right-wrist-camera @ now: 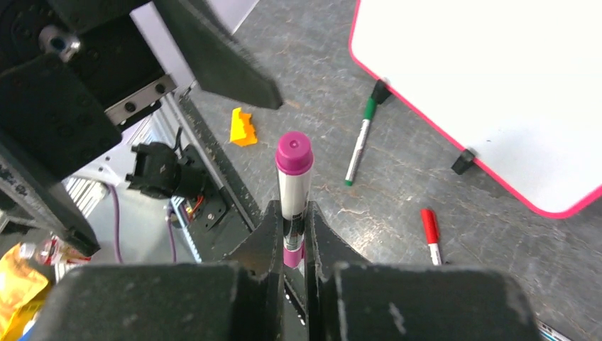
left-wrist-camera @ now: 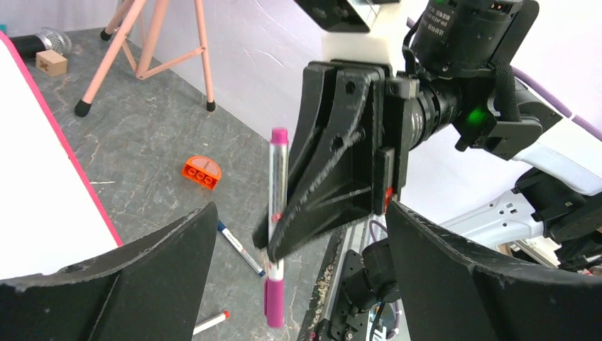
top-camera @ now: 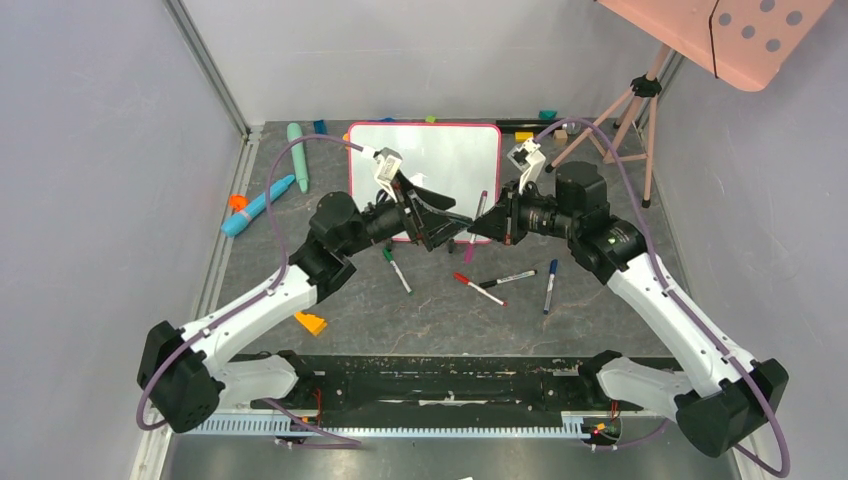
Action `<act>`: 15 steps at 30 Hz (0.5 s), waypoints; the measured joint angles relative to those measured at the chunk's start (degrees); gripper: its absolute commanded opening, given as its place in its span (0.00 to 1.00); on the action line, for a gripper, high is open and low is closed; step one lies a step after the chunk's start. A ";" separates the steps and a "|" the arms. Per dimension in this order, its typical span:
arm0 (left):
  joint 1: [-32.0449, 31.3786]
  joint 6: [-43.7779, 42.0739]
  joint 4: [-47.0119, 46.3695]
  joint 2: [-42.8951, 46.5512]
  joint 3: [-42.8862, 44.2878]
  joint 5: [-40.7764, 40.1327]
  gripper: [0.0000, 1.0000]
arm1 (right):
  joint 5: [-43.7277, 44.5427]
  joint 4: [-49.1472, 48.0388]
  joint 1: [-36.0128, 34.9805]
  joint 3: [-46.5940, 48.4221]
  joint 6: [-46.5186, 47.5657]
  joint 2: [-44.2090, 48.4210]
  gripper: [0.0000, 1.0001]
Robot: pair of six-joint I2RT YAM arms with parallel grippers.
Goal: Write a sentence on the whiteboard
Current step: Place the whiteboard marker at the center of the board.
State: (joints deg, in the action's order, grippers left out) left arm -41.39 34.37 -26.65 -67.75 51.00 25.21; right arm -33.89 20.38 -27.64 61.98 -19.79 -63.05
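Note:
The whiteboard (top-camera: 425, 165) with its pink-red frame lies flat at the back middle of the table. It also shows in the right wrist view (right-wrist-camera: 483, 85) and at the left edge of the left wrist view (left-wrist-camera: 28, 177). Its face is blank wherever it shows, and no sentence is in view. My right gripper (top-camera: 478, 228) (right-wrist-camera: 292, 213) is shut on a capped purple marker (top-camera: 480, 205) (right-wrist-camera: 293, 177) (left-wrist-camera: 278, 177), held upright above the table in front of the board. My left gripper (top-camera: 458, 220) (left-wrist-camera: 299, 207) is open, its jaws spread to either side of the marker without touching it.
Loose markers lie in front of the board: green (top-camera: 395, 268), red (top-camera: 480, 290), black (top-camera: 510, 278) and blue (top-camera: 550, 285). An orange block (top-camera: 310, 322) lies front left. A teal stick (top-camera: 297, 155) and a blue one (top-camera: 258, 205) lie at the left. A pink tripod (top-camera: 625, 120) stands back right.

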 measured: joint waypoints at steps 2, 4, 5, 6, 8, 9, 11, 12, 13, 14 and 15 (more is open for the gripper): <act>0.00 -0.33 0.15 1.66 -1.46 -0.63 0.92 | 2.01 -0.07 0.02 0.00 -0.44 0.44 0.00; 0.00 -0.52 0.59 3.45 -2.99 -1.14 0.92 | 3.85 -0.20 0.07 0.00 -1.05 0.85 0.00; 0.00 -0.85 1.03 4.15 -3.45 -1.29 0.92 | 4.59 -0.22 0.11 0.00 -1.25 1.01 0.00; 0.00 -1.20 1.55 4.61 -3.67 -1.51 0.92 | 5.77 -0.07 0.13 0.02 -1.38 1.09 0.00; 0.00 -1.49 3.04 5.20 -3.72 -2.73 0.93 | 8.59 1.36 0.37 0.02 -1.46 0.94 0.00; 0.00 -1.55 4.00 5.38 -3.72 -3.50 0.93 | 10.69 2.62 0.72 0.02 -1.44 0.61 0.00; 0.00 -1.77 8.17 5.86 -3.54 -7.34 0.93 | 14.19 4.70 2.78 -1.03 -1.22 -0.61 0.00; 0.00 -1.86 10.27 5.90 -3.34 -9.01 0.93 | 15.93 5.60 4.46 -2.29 -1.18 -1.44 0.00; 0.00 -1.88 13.14 5.90 -2.95 -11.17 0.93 | 17.31 6.25 6.47 -3.89 -1.05 -2.34 0.00; 0.00 -1.92 15.74 5.90 -2.62 -13.07 0.93 | 18.75 6.93 8.63 -5.88 -0.96 -3.50 0.00; 0.02 -1.97 17.53 5.92 -2.43 -14.47 0.93 | 20.55 7.72 10.21 -7.65 -0.76 -4.92 0.00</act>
State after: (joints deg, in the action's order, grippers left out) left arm -41.36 32.40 -9.13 -61.82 48.58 10.74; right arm -13.34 28.10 -17.43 54.33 -20.56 -67.96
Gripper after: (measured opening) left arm 0.927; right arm 0.056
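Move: My right hand holds the purple marker; the centre of the whiteboard lies about 28 cm ahead of that hand, 11 cm to its left and some 22 cm below. From the same hand, the red marker is roughly 3 cm ahead and 2 cm right, the black marker 6 cm ahead and 8 cm right, both about 26 cm below. From my empty left hand, the board's centre is about 28 cm ahead, 6 cm left and 27 cm down. I keep the purple marker pinched in my right hand and draw it out of the space in front of my open left fingers: slowly at first, then fast down and right, about 12 and 10 cm, and 5 cm forward, turning clockwise some 30 degrees and tipping the fingers down. My left hand, still open, sinks about 5 cm and backs off left, turning counter-clockwise. ##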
